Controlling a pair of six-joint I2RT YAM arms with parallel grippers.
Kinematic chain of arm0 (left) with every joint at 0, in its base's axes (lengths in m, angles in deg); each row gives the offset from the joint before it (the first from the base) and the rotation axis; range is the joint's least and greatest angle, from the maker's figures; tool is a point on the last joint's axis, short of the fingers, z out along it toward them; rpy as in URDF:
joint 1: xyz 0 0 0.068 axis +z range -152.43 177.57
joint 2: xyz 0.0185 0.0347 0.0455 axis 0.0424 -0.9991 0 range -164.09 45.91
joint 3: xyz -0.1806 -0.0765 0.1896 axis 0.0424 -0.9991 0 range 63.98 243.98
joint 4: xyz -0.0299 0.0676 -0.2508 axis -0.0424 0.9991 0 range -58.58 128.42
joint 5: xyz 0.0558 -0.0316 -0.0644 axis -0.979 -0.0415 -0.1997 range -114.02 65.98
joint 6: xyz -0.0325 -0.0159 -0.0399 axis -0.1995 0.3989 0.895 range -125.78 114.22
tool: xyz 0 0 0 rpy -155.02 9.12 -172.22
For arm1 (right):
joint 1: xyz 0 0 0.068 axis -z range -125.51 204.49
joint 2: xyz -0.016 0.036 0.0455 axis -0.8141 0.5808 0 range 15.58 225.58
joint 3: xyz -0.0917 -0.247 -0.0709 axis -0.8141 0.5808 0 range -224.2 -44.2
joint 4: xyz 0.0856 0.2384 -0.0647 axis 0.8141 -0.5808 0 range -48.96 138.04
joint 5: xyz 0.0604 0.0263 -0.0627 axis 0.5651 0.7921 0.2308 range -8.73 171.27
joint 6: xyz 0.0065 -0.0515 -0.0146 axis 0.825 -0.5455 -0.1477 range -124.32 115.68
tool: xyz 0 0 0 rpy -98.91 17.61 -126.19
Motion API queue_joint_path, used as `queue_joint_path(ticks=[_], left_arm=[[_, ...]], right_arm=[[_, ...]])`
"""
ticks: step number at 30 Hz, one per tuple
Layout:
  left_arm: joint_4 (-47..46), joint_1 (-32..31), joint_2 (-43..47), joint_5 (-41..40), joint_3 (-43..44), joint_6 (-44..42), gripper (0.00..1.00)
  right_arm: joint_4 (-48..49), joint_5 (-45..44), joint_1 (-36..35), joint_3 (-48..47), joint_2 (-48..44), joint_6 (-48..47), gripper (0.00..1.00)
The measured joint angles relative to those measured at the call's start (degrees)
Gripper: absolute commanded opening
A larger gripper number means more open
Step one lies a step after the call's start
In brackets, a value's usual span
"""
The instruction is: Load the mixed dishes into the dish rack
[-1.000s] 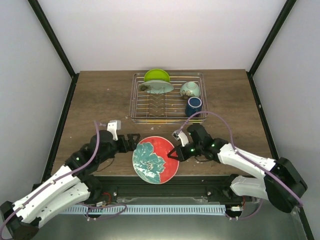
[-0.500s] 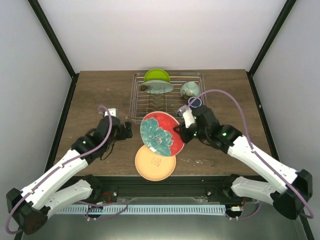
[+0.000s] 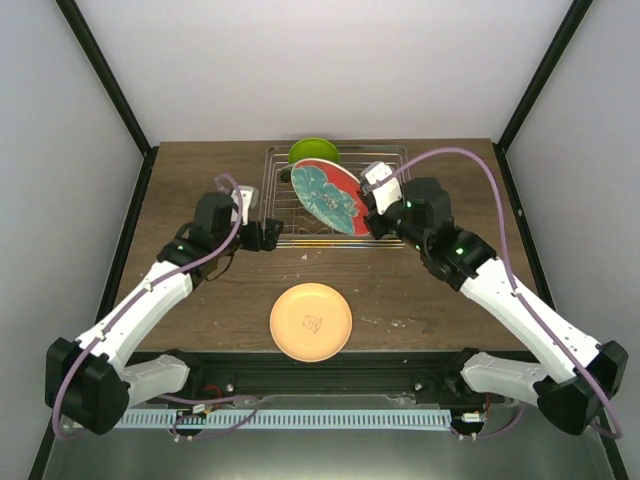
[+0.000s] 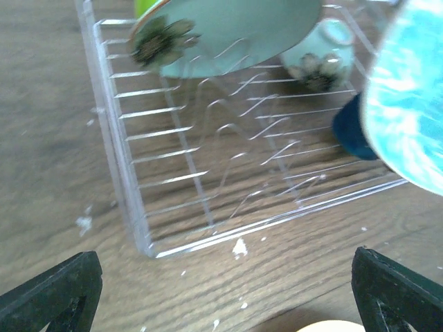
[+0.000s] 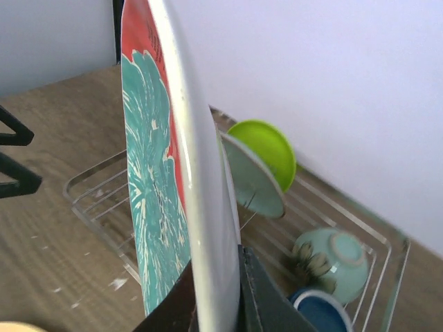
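Note:
My right gripper [image 3: 371, 212] [image 5: 218, 299] is shut on the rim of the red plate with teal floral pattern [image 3: 329, 198] [image 5: 163, 200], holding it on edge above the wire dish rack [image 3: 300, 239] [image 5: 97, 200]. Inside the rack are a lime-green plate [image 3: 313, 150] [image 5: 266, 146], a leaning pale mint dish [image 5: 252, 181] [image 4: 235, 34], a mint-green bowl [image 5: 332, 263] [image 4: 318, 59] and a dark-blue mug [image 5: 322, 311] [image 4: 349, 131]. My left gripper [image 3: 268, 236] [image 4: 221, 297] hangs open and empty at the rack's front-left corner [image 4: 142, 235]. A peach-tan plate [image 3: 311, 321] lies flat on the table.
The wooden table [image 3: 190, 200] is ringed by black frame posts and white walls. Small white flecks [image 4: 239, 247] dot the wood just in front of the rack. The peach-tan plate sits near the front edge, between the two arm bases.
My right gripper carried the red plate up from the table's front to over the rack, tipping it on edge and uncovering the peach-tan plate. My left arm swung forward to the rack's front-left corner.

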Motion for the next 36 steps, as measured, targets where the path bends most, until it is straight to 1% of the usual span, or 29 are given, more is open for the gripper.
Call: queue_joint_path(ticks=[4,7,9,13,18,22,26,30,33,36], left_arm=[[-2.56,0.74,-3.1,6.58,2.93,-4.85,1.0],[-3.5,1.4,-4.87,9.88,4.5,-7.61,1.0],[-3.74,2.1,-5.66,11.34,5.05,-8.79,1.0],[-3.82,4.04,-6.16,13.99,5.2,-10.12,1.0],[-3.82,5.42,-6.16,15.26,5.2,-10.82,1.0],[-3.89,5.92,-6.16,15.56,5.2,-11.3,1.0],[-4.24,6.97,-6.29,15.93,5.16,-11.63,1.0],[-6.82,9.09,-6.32,17.22,3.43,-11.08,1.0],[-8.83,10.1,-6.49,18.23,1.18,-10.47,1.0],[-9.57,10.16,-7.04,18.49,0.11,-9.94,1.0]], right_arm=[[10.84,4.81,4.26,3.76,1.27,-8.02,0.01],[17.9,10.95,8.94,5.84,2.82,-12.85,0.01],[20.9,14.05,11.39,5.53,5.22,-15.17,0.01],[23.28,18.88,14.05,2.12,12.48,-20.7,0.01],[23.71,24.15,14.51,-1.53,20.11,-26.97,0.01],[25.51,27.76,14.49,-1.38,21.88,-31.58,0.01],[32.98,30.25,14.47,0.39,22.36,-36.11,0.01],[41.27,32.3,14.47,3.15,23.71,-41.9,0.01],[43.82,33.09,14.43,3.28,26.71,-45.38,0.01],[43.91,33.38,14.45,3.28,29.75,-48.09,0.01]])
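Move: Ahead and to the left of the right hand, which already grips the red-and-teal plate by its edge, is the empty rack slot: about 14 cm ahead, 13 cm left and 20 cm down. The mint plate stands some 3 cm beyond that slot. The mint bowl is about 10 cm ahead of this hand and 4 cm right, the blue mug 1 cm ahead and 6 cm right, both roughly 27 cm below. From the empty left hand the slot lies some 13 cm ahead, 8 cm right and 12 cm below. Reaching forward about 12 cm over the rack, the right hand keeps its pinch on the red-and-teal plate, then drifts left and sinks about 6 cm each way towards the slot in front of the mint plate. On the way its fingers swing left and the wrist rolls, some 50 degrees in all, bringing the plate edge-on. The left hand, wide open, shifts right and up, then back left and down, ending some 3 cm forward. ##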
